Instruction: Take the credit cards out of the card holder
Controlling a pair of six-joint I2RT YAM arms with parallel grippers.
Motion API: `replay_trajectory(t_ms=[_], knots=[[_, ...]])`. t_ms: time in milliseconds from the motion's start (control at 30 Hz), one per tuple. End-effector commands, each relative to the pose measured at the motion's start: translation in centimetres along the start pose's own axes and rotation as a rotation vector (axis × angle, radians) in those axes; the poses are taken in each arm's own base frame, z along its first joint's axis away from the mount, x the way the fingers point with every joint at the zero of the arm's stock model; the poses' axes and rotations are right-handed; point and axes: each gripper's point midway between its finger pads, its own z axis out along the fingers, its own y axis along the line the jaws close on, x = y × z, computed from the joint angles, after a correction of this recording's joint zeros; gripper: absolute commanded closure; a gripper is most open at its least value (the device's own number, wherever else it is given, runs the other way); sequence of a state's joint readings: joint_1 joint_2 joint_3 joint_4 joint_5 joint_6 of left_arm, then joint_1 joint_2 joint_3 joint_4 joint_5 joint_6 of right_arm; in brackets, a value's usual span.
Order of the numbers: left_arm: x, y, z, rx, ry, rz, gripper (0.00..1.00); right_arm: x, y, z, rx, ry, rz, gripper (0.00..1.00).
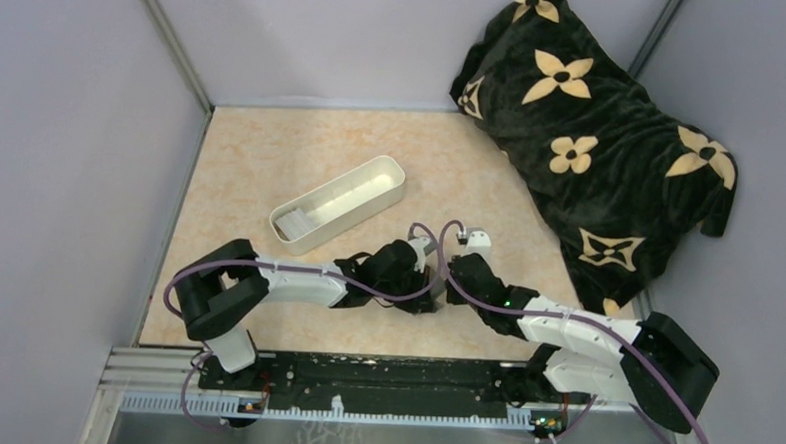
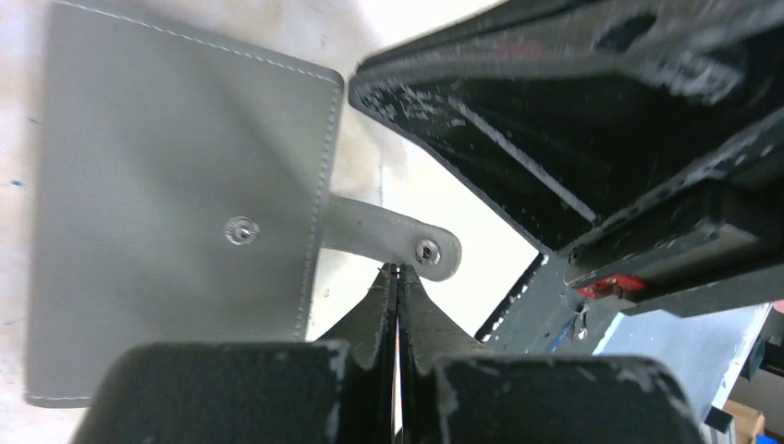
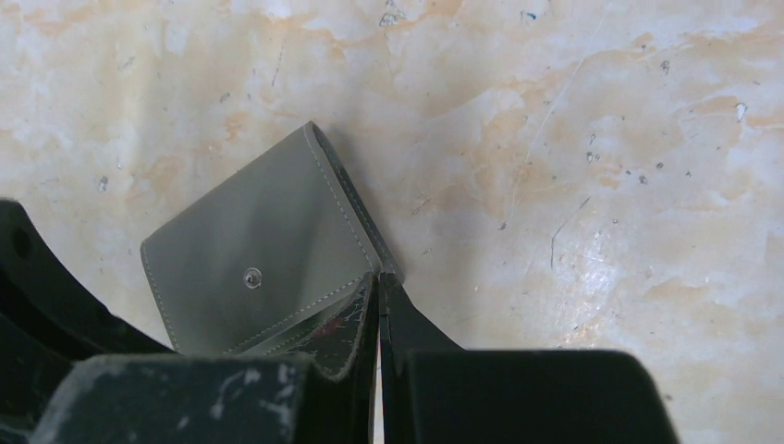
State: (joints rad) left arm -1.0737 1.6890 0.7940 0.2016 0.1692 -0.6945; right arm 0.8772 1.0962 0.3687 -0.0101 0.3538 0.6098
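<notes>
The card holder (image 2: pixel 185 213) is a flat grey wallet lying closed on the marbled table, and its strap tab (image 2: pixel 398 236) with a snap sticks out to the side. My left gripper (image 2: pixel 398 270) is shut, with its tips against the lower edge of that tab and nothing between them. My right gripper (image 3: pixel 381 277) is also shut, its tips at the near corner of the card holder (image 3: pixel 259 259) and one finger lying over its lower edge. In the top view both grippers (image 1: pixel 436 282) meet at mid-table and cover the wallet. The credit cards are hidden.
A long white tray (image 1: pixel 338 204) lies diagonally behind the grippers. A black blanket with cream flowers (image 1: pixel 593 141) fills the back right corner. Grey walls close the table on the left, back and right. The right arm's black body (image 2: pixel 592 139) looms close in the left wrist view.
</notes>
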Motion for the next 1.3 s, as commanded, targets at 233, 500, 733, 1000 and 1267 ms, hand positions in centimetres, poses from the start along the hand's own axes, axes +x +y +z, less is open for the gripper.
replay_trajectory(t_ms=[233,500,733,1000,1267], knots=[[0.8,-1.0,2.2,0.011,0.003,0.013,0.98,-3.7,1.1,-2.1,-0.067,-0.108,0.069,1.0],[-0.3,-0.8,3.4,-0.012,-0.018,0.042,0.97,-3.0,0.2,-3.7,-0.075,-0.1,0.046,1.0],[-3.3,-1.9,-0.3,-0.049,-0.123,0.076,0.9,-1.9,0.1,-3.0,-0.075,-0.072,0.064,1.0],[-6.3,-1.7,-7.1,-0.111,-0.317,0.057,0.43,0.2,2.0,-0.6,-0.142,0.008,0.077,1.0],[-3.9,6.1,-8.8,-0.382,-0.363,0.018,0.23,-0.5,3.8,1.5,-0.159,0.022,0.045,1.0]])
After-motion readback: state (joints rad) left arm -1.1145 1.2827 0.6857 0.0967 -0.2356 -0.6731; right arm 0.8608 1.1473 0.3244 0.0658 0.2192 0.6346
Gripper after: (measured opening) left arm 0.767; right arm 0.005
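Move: Just ahead of the left hand's shut fingertips lies the card holder, about 6 cm forward, level sideways, some 2 cm below. Its opened strap reaches back to those tips, its middle 1 cm to their right. The white tray is roughly 20 cm forward and 20 cm left. From the right hand the card holder lies about 4 cm left, 2 cm forward and 2 cm down, and the strap 3 cm left, 3 cm back. Lowering its shut tips about 2 cm beside the strap end while shifting slightly right, the left hand then lifts some 12 cm off it, swings left and forward, tips its fingers up and opens wide. Meanwhile the right hand, kept shut, rises nearly 5 cm, then drops about 7 cm and a little back, onto the strap's root at the card holder's near edge. ##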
